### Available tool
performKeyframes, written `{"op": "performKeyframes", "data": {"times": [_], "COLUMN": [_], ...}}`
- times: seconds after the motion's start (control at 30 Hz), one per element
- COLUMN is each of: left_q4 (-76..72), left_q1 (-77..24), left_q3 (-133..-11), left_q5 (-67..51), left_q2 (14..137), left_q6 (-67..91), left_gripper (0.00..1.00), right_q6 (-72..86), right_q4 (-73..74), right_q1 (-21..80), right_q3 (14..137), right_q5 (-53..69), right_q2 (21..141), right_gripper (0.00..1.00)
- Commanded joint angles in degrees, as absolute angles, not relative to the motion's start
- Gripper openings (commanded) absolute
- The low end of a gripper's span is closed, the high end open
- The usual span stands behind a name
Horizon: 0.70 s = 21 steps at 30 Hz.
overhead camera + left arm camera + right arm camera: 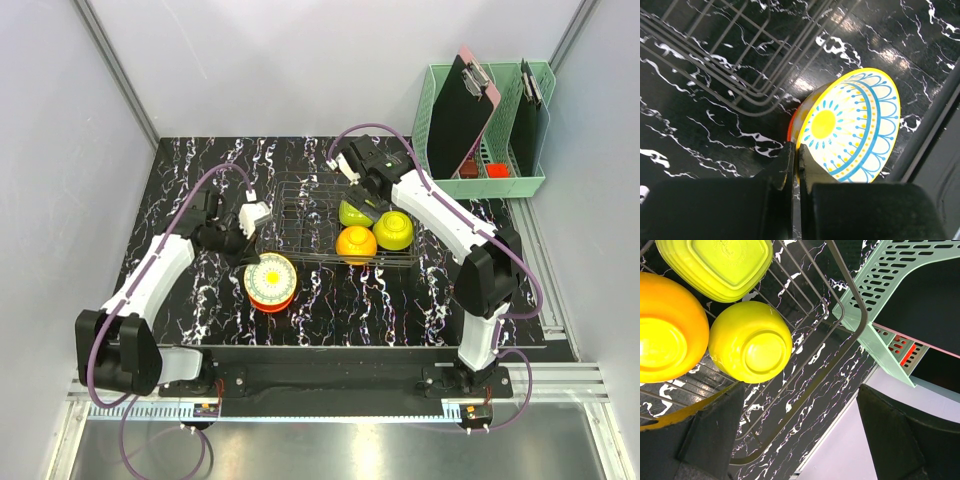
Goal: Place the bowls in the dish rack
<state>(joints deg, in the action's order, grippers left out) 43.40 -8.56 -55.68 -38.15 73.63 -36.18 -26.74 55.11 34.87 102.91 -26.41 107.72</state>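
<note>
A cream-white bowl point(850, 125) with a yellow and blue pattern inside sits nested in a red-orange bowl point(270, 303) on the table, in front of the dish rack point(300, 215). My left gripper point(797, 152) is shut on the patterned bowl's far rim, and from above this gripper point(246, 258) shows at the bowl's back left side. Three bowls lie upside down in the rack's right part: lime green point(352, 213), yellow-green point(393, 230) and orange point(356, 243). My right gripper point(805, 440) hangs open over the rack's right end with nothing between its fingers.
A mint-green plastic basket point(485, 120) holding clipboards stands at the back right, just beyond the rack's corner point(855, 315). The black marbled tabletop point(180, 180) ends at a grey rail on the right. The rack's left part point(730, 60) holds no bowls.
</note>
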Motion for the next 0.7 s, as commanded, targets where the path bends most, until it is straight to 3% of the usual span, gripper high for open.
{"op": "performKeyframes", "data": {"times": [0.0,0.13,0.67], "left_q4": [45.0,45.61,52.38], "left_q1": [-8.61,-8.61,-10.63], "left_q3": [-57.83,-59.58,-69.69], "left_q5": [-41.22,-43.5,-56.42], "left_q2": [70.58,68.38,71.27], "left_q6": [-36.65,-36.21,-42.54], "left_gripper": [0.0,0.0,0.0], "right_q6": [-26.02,-24.18,-14.68], "right_q4": [53.26,55.36,69.43], "right_q1": [35.07,35.16,34.89], "right_q3": [102.83,104.06,120.23], "right_q5": [-26.98,-22.43,35.55], "right_q2": [105.64,105.56,109.07], "right_gripper": [1.0,1.0,1.0]}}
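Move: The patterned bowl, already lifted and pinched by its rim in the left fingers, has its middle about 5 cm right, 4 cm back and 3 cm below that hand; the red bowl stands 6 cm back, 4 cm right, 10 cm down. From the open right hand, the patterned bowl lies some 24 cm left, 18 cm back and 8 cm lower. The racked bowls are about 14 cm below the right hand: green stack 4 cm left and level with it, orange bowl 4 cm left and 8 cm back, lone green bowl 5 cm right and 4 cm back. The patterned bowl is carried higher above the red one by the left hand, which keeps its rim pinch and rises about 8 cm, drifting slightly right and back with a small clockwise turn. Meanwhile the empty right hand, after a short rest, leaves the racked bowls and sweeps left and back towards the held bowl, some 14 cm in all, rising as it swings its wide-open fingers round to point leftward. ##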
